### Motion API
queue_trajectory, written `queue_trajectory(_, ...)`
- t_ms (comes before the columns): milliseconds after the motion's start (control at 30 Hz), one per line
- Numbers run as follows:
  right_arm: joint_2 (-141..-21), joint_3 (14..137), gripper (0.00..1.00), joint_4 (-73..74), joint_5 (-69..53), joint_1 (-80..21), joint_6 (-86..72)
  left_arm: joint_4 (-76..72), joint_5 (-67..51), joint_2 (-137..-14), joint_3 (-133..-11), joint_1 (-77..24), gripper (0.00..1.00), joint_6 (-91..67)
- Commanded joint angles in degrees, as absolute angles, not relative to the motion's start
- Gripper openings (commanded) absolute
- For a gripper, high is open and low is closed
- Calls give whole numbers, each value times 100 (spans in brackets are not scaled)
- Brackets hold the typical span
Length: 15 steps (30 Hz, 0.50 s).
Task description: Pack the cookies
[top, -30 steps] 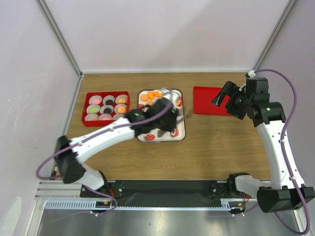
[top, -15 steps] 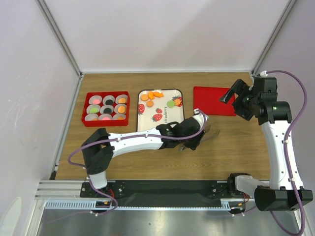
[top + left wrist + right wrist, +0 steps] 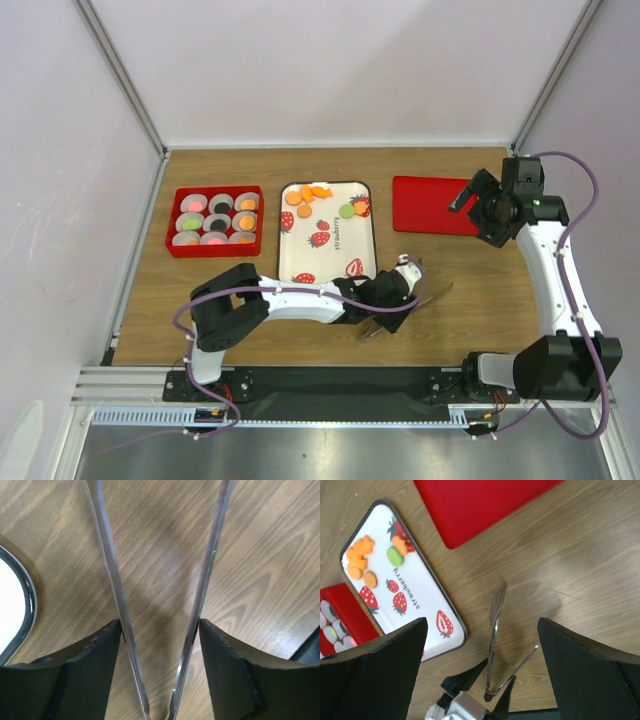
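Observation:
Several orange cookies (image 3: 305, 196) and a green one (image 3: 346, 210) lie at the far end of the strawberry-print tray (image 3: 335, 235); the right wrist view shows the orange cookies (image 3: 359, 556) too. More cookies sit in the cups of the red box (image 3: 172, 245). My left gripper (image 3: 402, 293) is low over bare wood just right of the tray's near corner, opening with metal tongs (image 3: 432, 282) between its fingers. The tongs' arms (image 3: 112, 575) are spread apart with nothing between them. My right gripper (image 3: 465, 197) hangs open and empty at the red lid's right edge.
A flat red lid (image 3: 430, 205) lies right of the tray. Bare wood stretches from the tray's right side to the table's right edge. Pale walls stand along the left, back and right of the table.
My left arm swung from over the tray to the right and nearer, onto bare wood, and the tongs' arms spread wider. The right gripper turned and pulled back a little.

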<state>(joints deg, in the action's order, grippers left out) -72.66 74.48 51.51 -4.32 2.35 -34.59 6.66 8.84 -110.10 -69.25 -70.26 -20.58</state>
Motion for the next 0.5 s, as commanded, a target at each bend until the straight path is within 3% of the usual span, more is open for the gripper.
queue_trajectory(0, -7505, 7462, 100, 4694, -246, 325, -3551, 88, 1028, -10995, -6864, -7066, 70, -2004)
queue_trajectory(267, -8322, 7751, 100, 4491, -167, 659, -3551, 263, 1037, -10293, -7206, -7058, 86, -1495)
queue_trajectory(467, -9227, 8225, 100, 4263, -36, 1142, -3340, 826, 923, -9327, -7567, -6830, 87, -1397)
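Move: The left hand has the tongs between its fingertips, low at the table. From there the tray's middle lies about 21 cm ahead and 18 cm to the left, the red lid some 31 cm ahead and 11 cm to the right. The right hand is high, with the lid's middle about 15 cm ahead, 2 cm left and 21 cm below it; the tongs are 15 cm back and 13 cm left, the tray 7 cm ahead and 31 cm left. Downward, rightward and forward at once, roughly 5 to 6 cm each way, the wide-open right hand slants towards the lid's right-hand side, turning slightly clockwise and tipping down. Meanwhile the left fingers open wider at the table, letting go of the tongs, and that hand then rises about 8 cm clear of them. ##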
